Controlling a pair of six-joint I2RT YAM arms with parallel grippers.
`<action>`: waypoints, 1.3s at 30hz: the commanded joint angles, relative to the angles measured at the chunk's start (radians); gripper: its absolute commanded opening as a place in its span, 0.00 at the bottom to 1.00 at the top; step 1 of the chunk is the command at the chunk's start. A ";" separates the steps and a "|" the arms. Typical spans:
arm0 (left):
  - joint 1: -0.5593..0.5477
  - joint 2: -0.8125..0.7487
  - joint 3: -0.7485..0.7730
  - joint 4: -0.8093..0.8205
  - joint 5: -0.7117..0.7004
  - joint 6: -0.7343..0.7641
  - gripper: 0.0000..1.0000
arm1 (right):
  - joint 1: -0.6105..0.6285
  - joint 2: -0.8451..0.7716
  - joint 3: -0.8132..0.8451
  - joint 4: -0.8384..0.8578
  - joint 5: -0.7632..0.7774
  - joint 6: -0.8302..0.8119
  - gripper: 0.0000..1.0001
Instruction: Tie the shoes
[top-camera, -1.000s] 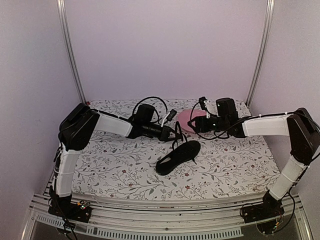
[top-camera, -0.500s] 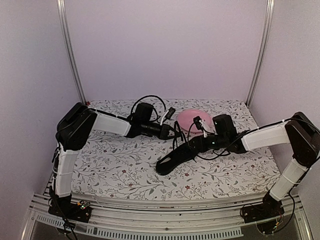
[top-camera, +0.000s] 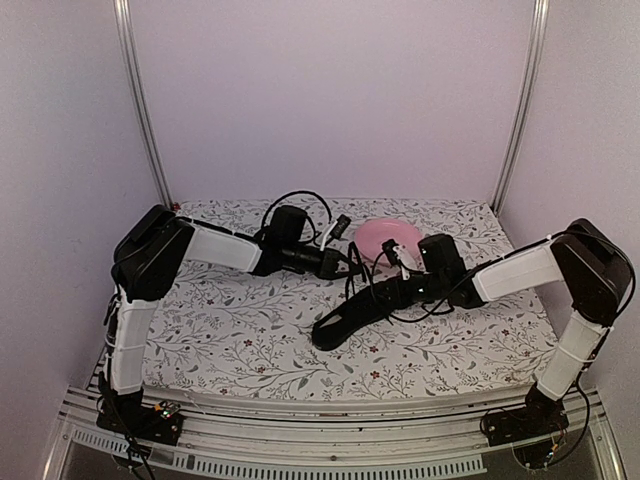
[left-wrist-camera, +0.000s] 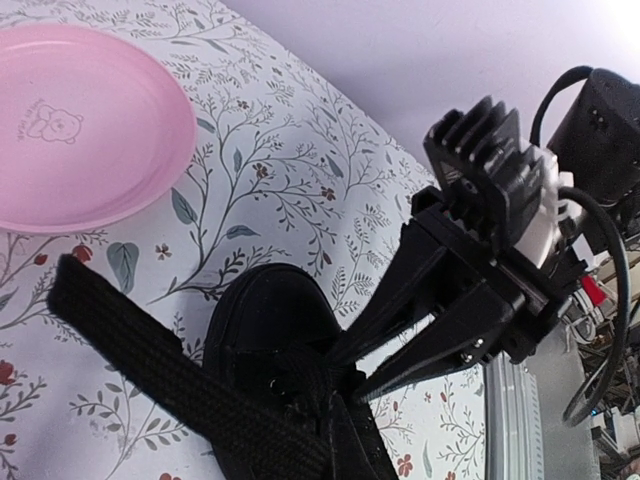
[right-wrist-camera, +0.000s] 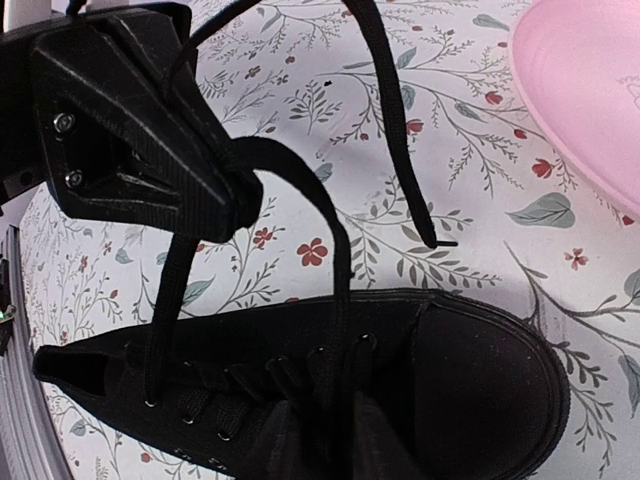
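The black shoe lies on the floral cloth, toe towards the pink plate. My left gripper hovers just beyond the shoe and is shut on a lace. In the right wrist view the left gripper pinches that lace, which rises taut from the eyelets. My right gripper is down on the shoe at the laced part. The right gripper has its jaws narrowly apart, one on each side of the other lace. From the left wrist, the right gripper meets the shoe at the tongue.
The pink plate sits just beyond the toe, close to both wrists. A loose lace end hangs over the cloth beside the shoe. Cables loop above the left wrist. Metal posts and walls close in the table at the back and sides.
The right arm swung from above the plate down onto the shoe's laces, and its jaws narrowed. The left gripper stayed shut on its lace and shifted slightly left.
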 joint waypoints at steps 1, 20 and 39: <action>0.012 -0.038 0.004 -0.005 -0.028 -0.001 0.00 | 0.009 -0.023 0.021 0.018 -0.036 -0.018 0.08; 0.006 -0.017 0.033 -0.061 -0.017 -0.085 0.00 | 0.097 -0.105 0.083 0.218 -0.201 -0.055 0.02; -0.002 -0.034 0.068 -0.177 0.011 -0.046 0.00 | 0.128 -0.007 0.116 0.335 -0.220 -0.218 0.02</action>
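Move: A lace strand coming off the shoe lies practically between the right fingertips, and from the left hand it is about 4 cm back, 6 cm to the right and 4 cm lower. The lace loop pinched by the left fingers sits some 4 cm ahead of the right hand, 6 cm left and 4 cm up. The shoe's middle is roughly 6 cm back, 6 cm left and 3 cm below the right hand; the pink plate is about 22 cm ahead, 3 cm right and 6 cm below. Shut the right fingers on the lace strand over the front of the shoe and lift it about 10 cm, then carry it left some 8 cm with a little drift back, past the base side of the left fingertips, turning the wrist roughly 30 degrees in all. Keep the left fingers shut on their loop and that hand nearly in place, just tilting a few degrees. ##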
